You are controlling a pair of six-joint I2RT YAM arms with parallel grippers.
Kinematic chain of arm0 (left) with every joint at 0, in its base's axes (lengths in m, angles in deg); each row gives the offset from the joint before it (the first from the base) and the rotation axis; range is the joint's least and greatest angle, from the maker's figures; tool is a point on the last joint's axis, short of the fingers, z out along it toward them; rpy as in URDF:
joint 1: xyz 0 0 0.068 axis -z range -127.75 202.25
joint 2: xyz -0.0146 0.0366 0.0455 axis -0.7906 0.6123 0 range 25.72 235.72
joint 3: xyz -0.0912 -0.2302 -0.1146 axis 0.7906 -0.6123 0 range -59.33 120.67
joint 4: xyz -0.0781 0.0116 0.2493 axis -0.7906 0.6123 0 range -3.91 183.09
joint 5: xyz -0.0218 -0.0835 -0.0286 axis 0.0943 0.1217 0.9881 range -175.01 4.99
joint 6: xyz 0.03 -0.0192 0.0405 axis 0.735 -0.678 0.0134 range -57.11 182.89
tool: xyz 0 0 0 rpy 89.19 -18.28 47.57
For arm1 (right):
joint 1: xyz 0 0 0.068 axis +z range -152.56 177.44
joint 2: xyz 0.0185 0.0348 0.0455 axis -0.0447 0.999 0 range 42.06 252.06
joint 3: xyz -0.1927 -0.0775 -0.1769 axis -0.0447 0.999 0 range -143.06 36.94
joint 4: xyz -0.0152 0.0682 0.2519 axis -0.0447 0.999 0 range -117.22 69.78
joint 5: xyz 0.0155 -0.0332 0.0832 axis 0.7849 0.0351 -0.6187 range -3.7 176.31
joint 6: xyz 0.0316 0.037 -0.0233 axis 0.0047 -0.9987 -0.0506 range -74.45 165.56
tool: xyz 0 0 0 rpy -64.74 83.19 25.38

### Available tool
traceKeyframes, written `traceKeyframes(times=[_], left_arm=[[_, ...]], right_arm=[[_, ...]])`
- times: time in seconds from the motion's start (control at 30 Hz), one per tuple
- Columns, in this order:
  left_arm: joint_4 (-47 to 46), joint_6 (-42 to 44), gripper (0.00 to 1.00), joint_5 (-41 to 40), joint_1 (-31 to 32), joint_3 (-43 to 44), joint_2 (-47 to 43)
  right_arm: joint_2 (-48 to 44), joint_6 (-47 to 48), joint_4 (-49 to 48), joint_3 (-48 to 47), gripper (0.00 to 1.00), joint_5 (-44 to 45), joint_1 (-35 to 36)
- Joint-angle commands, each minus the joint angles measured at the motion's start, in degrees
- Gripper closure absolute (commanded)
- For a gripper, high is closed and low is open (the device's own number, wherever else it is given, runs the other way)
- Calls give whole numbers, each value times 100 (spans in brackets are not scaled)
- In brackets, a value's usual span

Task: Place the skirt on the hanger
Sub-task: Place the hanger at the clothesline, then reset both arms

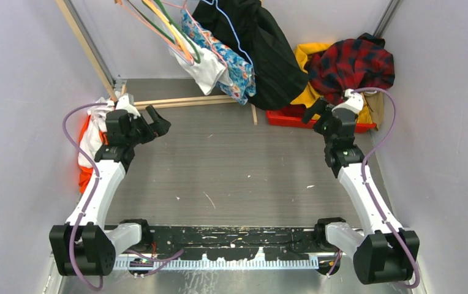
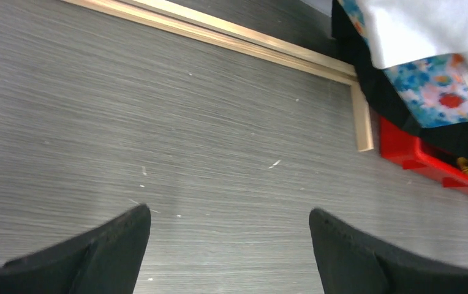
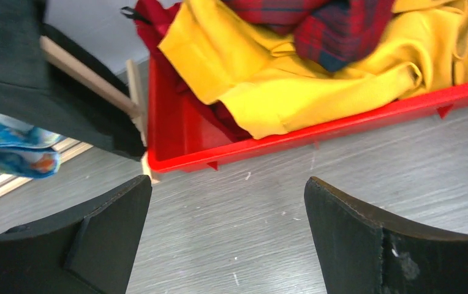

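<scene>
The blue flowered skirt point(image 1: 234, 64) hangs at the back centre, between a white garment point(image 1: 206, 72) and a big black coat point(image 1: 268, 52); its upper part is hidden among them. Several coloured hangers point(image 1: 167, 27) slant above it. My left gripper point(image 1: 160, 125) is open above the bare table, left of the skirt. The left wrist view has the skirt point(image 2: 443, 98) at upper right, far from the open fingertips point(image 2: 230, 217). Near the red bin hovers my right gripper point(image 1: 313, 116), open and holding nothing point(image 3: 227, 187). A skirt corner point(image 3: 11, 153) shows at left in the right wrist view.
A red bin point(image 1: 317, 117) at back right holds yellow cloth point(image 3: 280, 79) and a red plaid garment point(image 1: 354, 61). Wooden frame strips point(image 1: 182, 101) lie along the table's back. A white and orange cloth pile point(image 1: 90, 138) sits behind the left arm. Walls close in on both sides.
</scene>
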Motion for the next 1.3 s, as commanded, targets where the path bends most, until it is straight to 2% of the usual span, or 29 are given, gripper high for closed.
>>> traceKeyframes(times=[0.0, 0.07, 0.23, 0.4, 0.43, 0.5, 0.67, 0.8, 0.9, 1.0, 1.2, 1.27], left_arm=[[-1469, 927, 1, -562, -60, -363, 205], [-1955, 1133, 1, -796, -75, -608, 458], [-2428, 1588, 1, -1021, -162, -692, 1364], [-3431, 1935, 1, -855, -308, -1022, 1948], [-3788, 2014, 1, -699, -334, -1124, 2060], [-3476, 2071, 1, -508, -410, -890, 2197], [-3993, 1983, 1, -486, -558, -964, 2322], [-4473, 1941, 1, -578, -573, -1131, 2326], [-4705, 1952, 1, -549, -574, -1188, 2351], [-4706, 1918, 1, -581, -591, -1153, 2394], [-4850, 1937, 1, -499, -614, -1270, 2327], [-4851, 1943, 1, -572, -614, -1377, 2195]], right_arm=[[-401, -155, -1360, 791, 0, 899, -38], [-543, -159, -1835, 1342, 0, 1408, -40], [-766, 199, -2560, 2374, 0, 2309, -45], [-581, 761, -4078, 3303, 0, 2910, -55], [-472, 814, -4221, 3364, 0, 2959, -62], [-176, 789, -4538, 3420, 0, 2946, -73], [787, 876, -5249, 3419, 0, 2918, -73], [1123, 1006, -5445, 3340, 0, 3015, -86], [1202, 996, -5130, 3194, 0, 2938, -83], [1510, 921, -6019, 3583, 0, 3074, -82], [2135, 995, -6759, 3710, 0, 2978, -84], [2337, 1190, -6995, 3705, 0, 2703, -87]])
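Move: The white skirt already hangs from the clothesline, some 10 cm ahead of the right hand, 37 cm to its left and about level. The floral skirt hangs about 6 cm to the right of the white one, the black skirt some 17 cm to its right, both about as far out. The red bin's middle is about 15 cm ahead of the right hand, 3 cm right and 18 cm down. From the left hand, the white skirt lies about 12 cm ahead, 17 cm right and 5 cm higher. Down and to its right, the right hand sinks about 17 cm and draws slightly back, away from the hanging skirts to the open table before the red bin, turning some 25 degrees clockwise and rolling its left side down. The left hand first drops about 13 cm while edging forward and left, then rises slightly, rolling its left side up. Both stay empty and wide open. ##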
